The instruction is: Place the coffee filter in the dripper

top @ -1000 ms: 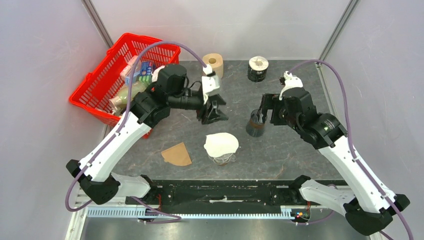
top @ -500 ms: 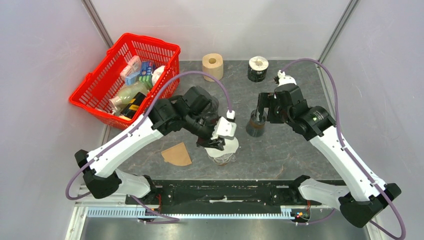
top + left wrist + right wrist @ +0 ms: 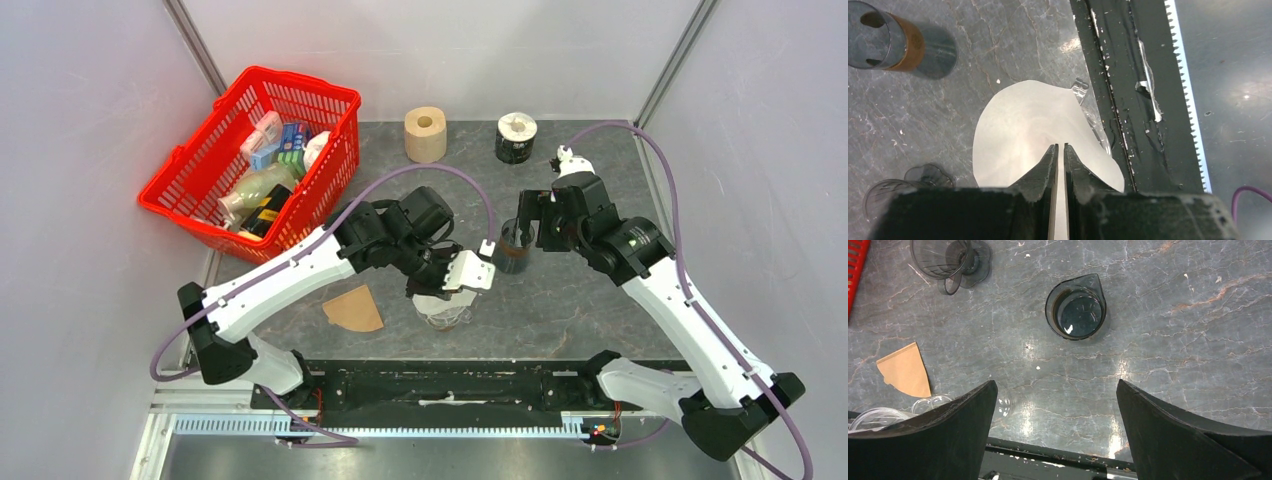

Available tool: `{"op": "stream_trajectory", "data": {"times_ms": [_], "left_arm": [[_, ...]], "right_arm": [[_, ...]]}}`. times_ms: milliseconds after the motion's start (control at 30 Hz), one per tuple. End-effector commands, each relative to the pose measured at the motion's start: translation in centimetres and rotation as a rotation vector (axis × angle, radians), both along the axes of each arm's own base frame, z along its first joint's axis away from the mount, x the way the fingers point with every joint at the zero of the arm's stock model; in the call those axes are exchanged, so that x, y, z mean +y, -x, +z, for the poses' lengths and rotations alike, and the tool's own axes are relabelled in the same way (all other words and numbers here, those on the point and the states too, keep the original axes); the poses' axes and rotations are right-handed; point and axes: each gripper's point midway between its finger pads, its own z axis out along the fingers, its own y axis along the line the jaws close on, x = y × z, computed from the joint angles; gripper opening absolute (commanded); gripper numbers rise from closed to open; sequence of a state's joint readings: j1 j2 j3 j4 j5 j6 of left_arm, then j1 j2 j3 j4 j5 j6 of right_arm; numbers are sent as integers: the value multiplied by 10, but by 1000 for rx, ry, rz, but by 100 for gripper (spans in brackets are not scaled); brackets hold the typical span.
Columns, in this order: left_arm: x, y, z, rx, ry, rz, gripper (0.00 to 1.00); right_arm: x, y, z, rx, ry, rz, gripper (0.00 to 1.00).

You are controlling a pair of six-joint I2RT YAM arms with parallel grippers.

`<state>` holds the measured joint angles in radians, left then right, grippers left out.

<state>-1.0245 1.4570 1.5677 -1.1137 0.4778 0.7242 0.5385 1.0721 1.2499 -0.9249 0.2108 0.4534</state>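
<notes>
A white coffee filter [image 3: 1018, 125] lies over a clear dripper [image 3: 445, 318] near the table's front edge, the dripper's rim [image 3: 1080, 90] peeking out past the paper. My left gripper [image 3: 440, 291] hangs right over the filter, tips down at the paper. Its jaws [image 3: 1058, 145] are shut to a thin slit, and whether the tips touch the paper is unclear. My right gripper [image 3: 520, 228] stands wide open [image 3: 1055, 381] above a dark glass cup [image 3: 1076, 307], holding nothing.
A smoky second dripper [image 3: 948, 260] stands behind the filter, under my left arm. A brown paper filter [image 3: 353, 309] lies front left. Further back are a red basket [image 3: 190, 195] of goods, a paper roll [image 3: 425, 133] and a black-wrapped roll [image 3: 516, 138]. A black rail [image 3: 1128, 100] borders the front.
My left arm swung from the back of the table forward and down over the white filter, its jaws closing on the way. The right arm barely shifted.
</notes>
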Motion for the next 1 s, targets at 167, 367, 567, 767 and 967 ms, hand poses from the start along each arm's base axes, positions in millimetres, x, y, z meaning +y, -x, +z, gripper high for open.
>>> {"op": "stream_trajectory", "data": {"times_ms": [167,367,567,767,967], "left_arm": [[-4,-10,-24,-75,-73,-1,14],[-2,-2,-39,-91,-121,-40,13],[-4,-6,-45,-102,-142,-37,13],[-6,-7,-48,-106,-152,-38,12],[-8,-16,-50,-141,-153,-16,12]], "right_arm": [[1,1,0,3,-17,3,97],[2,1,-2,11,-14,2,97],[5,1,-3,22,-25,13,97],[6,2,-3,23,-27,16,97],[5,3,-2,17,-30,16,97]]}}
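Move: The white filter lies just under the left fingertips, its middle roughly 4 cm below them. The clear dripper that it sits in is centred about 9 cm straight below the hand. On the table some 22 cm down, the brown filter lies about 18 cm to the left and level with it, and the smoked carafe stands some 12 cm ahead and 14 cm to the right. From the right hand the white filter is about 13 cm back, 17 cm left and 5 cm lower. Bring the left gripper nearly straight down, about 5 cm, quickly at first and then easing off. Keep the fingers almost shut and push with their tips into the white filter towards the bottom of the clear dripper. As it sinks, tilt the wrist some 10 degrees so that the fingers point more steeply down. ##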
